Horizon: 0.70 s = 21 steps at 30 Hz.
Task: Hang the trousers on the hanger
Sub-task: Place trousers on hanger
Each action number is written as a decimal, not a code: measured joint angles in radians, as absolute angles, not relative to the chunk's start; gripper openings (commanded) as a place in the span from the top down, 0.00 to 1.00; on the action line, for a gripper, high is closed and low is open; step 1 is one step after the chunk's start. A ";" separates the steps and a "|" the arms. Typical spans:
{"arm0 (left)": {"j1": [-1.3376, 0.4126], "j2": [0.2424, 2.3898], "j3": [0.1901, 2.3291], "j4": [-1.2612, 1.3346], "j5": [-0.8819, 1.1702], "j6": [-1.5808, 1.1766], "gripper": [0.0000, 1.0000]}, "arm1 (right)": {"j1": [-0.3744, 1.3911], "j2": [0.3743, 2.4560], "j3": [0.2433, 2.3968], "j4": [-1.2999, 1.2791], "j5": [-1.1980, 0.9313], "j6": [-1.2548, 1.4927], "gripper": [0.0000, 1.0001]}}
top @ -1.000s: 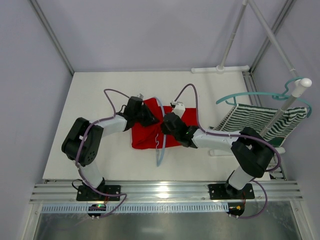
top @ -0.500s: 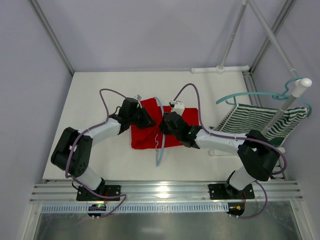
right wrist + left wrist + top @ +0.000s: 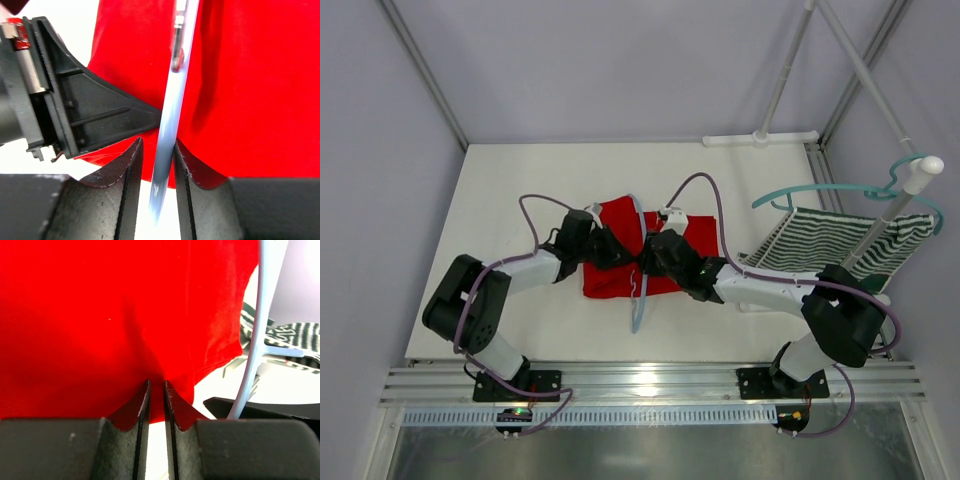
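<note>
The red trousers (image 3: pixel 612 280) lie folded at the table's middle, and the pale blue hanger (image 3: pixel 638 310) lies across them with its end sticking out past their near edge. My left gripper (image 3: pixel 617 250) reaches in from the left. In the left wrist view its jaws (image 3: pixel 156 382) stand a narrow slit apart, holding nothing, the tips just above the trousers (image 3: pixel 100 315), with the hanger (image 3: pixel 257 340) to the right. My right gripper (image 3: pixel 646 256) meets it from the right. Its jaws (image 3: pixel 156 145) are open around the hanger bar (image 3: pixel 170 115), which leans on the right finger.
A darker teal hanger (image 3: pixel 820 190) carrying a green-and-white striped garment (image 3: pixel 840 240) hangs off a white rack pole (image 3: pixel 920 175) at the right edge. The rack's white foot (image 3: pixel 760 138) lies at the back. Both gripper bodies nearly touch over the trousers.
My left gripper has slid nearer over the trousers, its elbow swinging left. The right gripper's jaws have widened around the hanger bar and it shifted slightly left.
</note>
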<state>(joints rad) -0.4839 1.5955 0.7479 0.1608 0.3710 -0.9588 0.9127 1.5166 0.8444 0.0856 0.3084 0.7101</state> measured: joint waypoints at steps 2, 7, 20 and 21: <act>-0.484 1.598 0.733 0.196 0.382 -0.971 0.82 | 0.913 1.517 0.844 0.094 0.300 0.709 0.69; -0.452 1.589 0.720 0.233 0.417 -0.995 0.62 | 0.921 1.517 0.844 0.107 0.276 0.697 0.69; -0.334 1.380 0.722 0.207 0.500 -0.900 0.45 | 0.956 1.521 0.844 0.150 0.223 0.683 0.69; -0.334 1.379 0.722 0.211 0.512 -0.894 0.46 | 0.957 1.523 0.844 0.153 0.221 0.683 0.69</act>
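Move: The hanger stays in the right fingers; its neck is about 5 cm ahead of that hand and a little above it. The trousers' middle lies roughly 3 cm ahead of the right hand, 2 cm to its right and 8 cm below. From the left hand, low at the cloth just under the hanger, the hanger's neck is some 4 cm ahead, 1 cm right and 5 cm up, and the trousers' middle is about 3 cm ahead, 3 cm right and 4 cm below. Upward above all, the left hand comes free of the red cloth and rises about 8 cm up the left side of the hanger, drifting some 3 cm to its left. Its fingers spread to about half open and their tips tilt up. The right hand keeps its pinch on the hanger's arm and eases it left and slightly back over the trousers, turning it a little counter-clockwise. ##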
